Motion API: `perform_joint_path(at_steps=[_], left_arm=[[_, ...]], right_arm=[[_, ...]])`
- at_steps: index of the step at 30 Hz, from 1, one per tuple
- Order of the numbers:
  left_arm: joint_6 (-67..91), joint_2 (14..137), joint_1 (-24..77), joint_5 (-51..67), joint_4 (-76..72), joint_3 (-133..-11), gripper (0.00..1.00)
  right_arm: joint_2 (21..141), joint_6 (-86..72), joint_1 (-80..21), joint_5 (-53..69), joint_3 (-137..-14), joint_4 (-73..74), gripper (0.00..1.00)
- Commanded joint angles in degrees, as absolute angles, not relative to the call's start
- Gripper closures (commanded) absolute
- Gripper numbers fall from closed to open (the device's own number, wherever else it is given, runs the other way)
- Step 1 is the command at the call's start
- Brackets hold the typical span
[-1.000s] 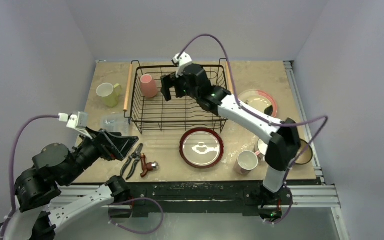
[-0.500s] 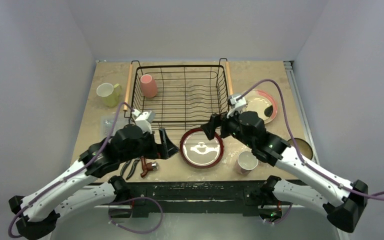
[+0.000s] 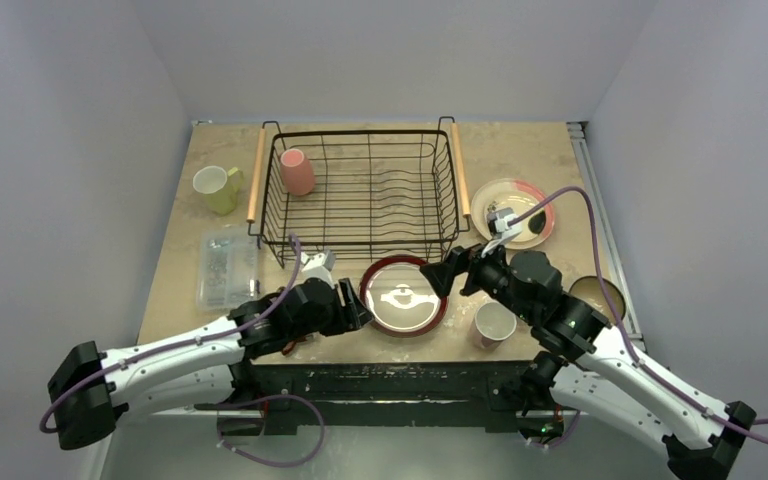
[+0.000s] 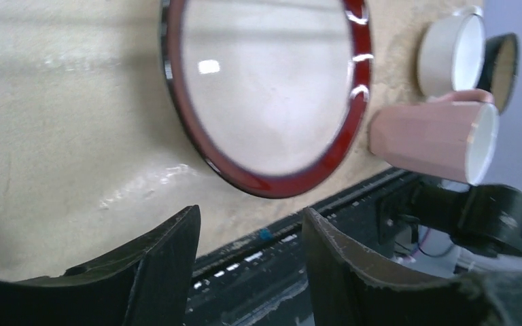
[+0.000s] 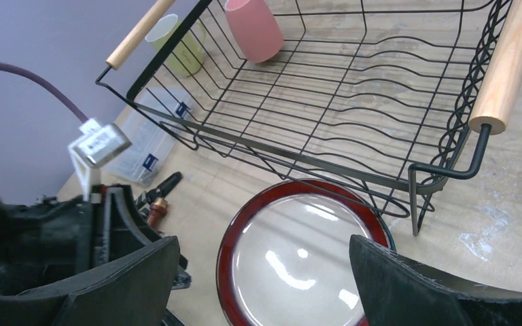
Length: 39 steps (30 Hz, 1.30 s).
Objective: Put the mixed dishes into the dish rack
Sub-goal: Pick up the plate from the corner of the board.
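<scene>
The glossy red plate (image 3: 403, 295) lies flat in front of the black wire dish rack (image 3: 363, 131). My left gripper (image 3: 357, 306) is at the plate's left rim and my right gripper (image 3: 447, 273) at its right rim. In the left wrist view the left gripper (image 4: 251, 214) is partly open and empty, the red plate (image 4: 265, 88) just beyond its tips. The right gripper (image 5: 264, 243) stands wide open over the red plate (image 5: 299, 261). One pink mug (image 3: 297, 172) stands upside down in the rack. A yellow-green mug (image 3: 218, 188) sits left of it.
Another pink mug (image 3: 495, 323), a white mug (image 4: 452, 51) and a dark bowl (image 3: 600, 298) sit right of the plate. A cream plate (image 3: 513, 210) lies beside the rack. A clear plastic box (image 3: 228, 268) and pliers (image 5: 165, 185) are on the left.
The right arm has left the rack and come down to the red plate's right side. The left arm swung in from the left to its left rim, its jaws narrowing.
</scene>
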State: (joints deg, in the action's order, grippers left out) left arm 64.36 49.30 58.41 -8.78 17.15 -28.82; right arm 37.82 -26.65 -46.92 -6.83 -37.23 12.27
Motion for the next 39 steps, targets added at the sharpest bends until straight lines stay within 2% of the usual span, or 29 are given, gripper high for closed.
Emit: perform_joint_path(at_steps=[1,14,25,30,39], left_arm=[[69.35,52.46,58.79,-14.89,6.23,-25.92,0.45],[68.73,60.84,58.71,-16.73,3.95,-26.8,0.57],[65.33,66.44,58.21,-18.2,5.59,-30.81,0.59],[65.81,68.66,57.75,-18.36,7.49,-32.33,0.66],[65.84,73.98,57.43,-17.02,8.27,-35.31,0.67]], right_arm=[[35.71,-27.94,-47.2,-8.17,-36.39,11.57,0.03],[35.77,-28.81,-47.2,-8.82,-35.99,12.26,0.03],[35.35,-28.84,-47.19,-9.71,-35.81,13.54,0.02],[34.41,-28.92,-47.2,-9.75,-36.13,14.52,0.01],[34.68,-28.67,-47.19,-10.46,-36.84,15.73,0.01]])
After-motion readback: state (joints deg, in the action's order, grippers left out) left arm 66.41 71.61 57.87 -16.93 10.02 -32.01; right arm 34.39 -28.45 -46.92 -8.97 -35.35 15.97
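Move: From my left hand the plate's middle lies about 9 cm ahead, 9 cm to the right and 9 cm down. The rack stands beyond the plate, its middle some 33 cm ahead of this hand, straight out; the pink-and-white mug is roughly 29 cm to the right and 1 cm ahead, the brown fitting 16 cm left and 1 cm back. From my right hand the plate is about 5 cm ahead, 8 cm left and 21 cm below. I sink my left hand about 6 cm, the first half quickly, and ease it some 4 cm forward to the plate's near-left rim, rolling it slightly so its left side rises about 10 degrees. On the way I narrow the half-open fingers, without shutting them, to straddle the rim, one outside and one over the plate. ##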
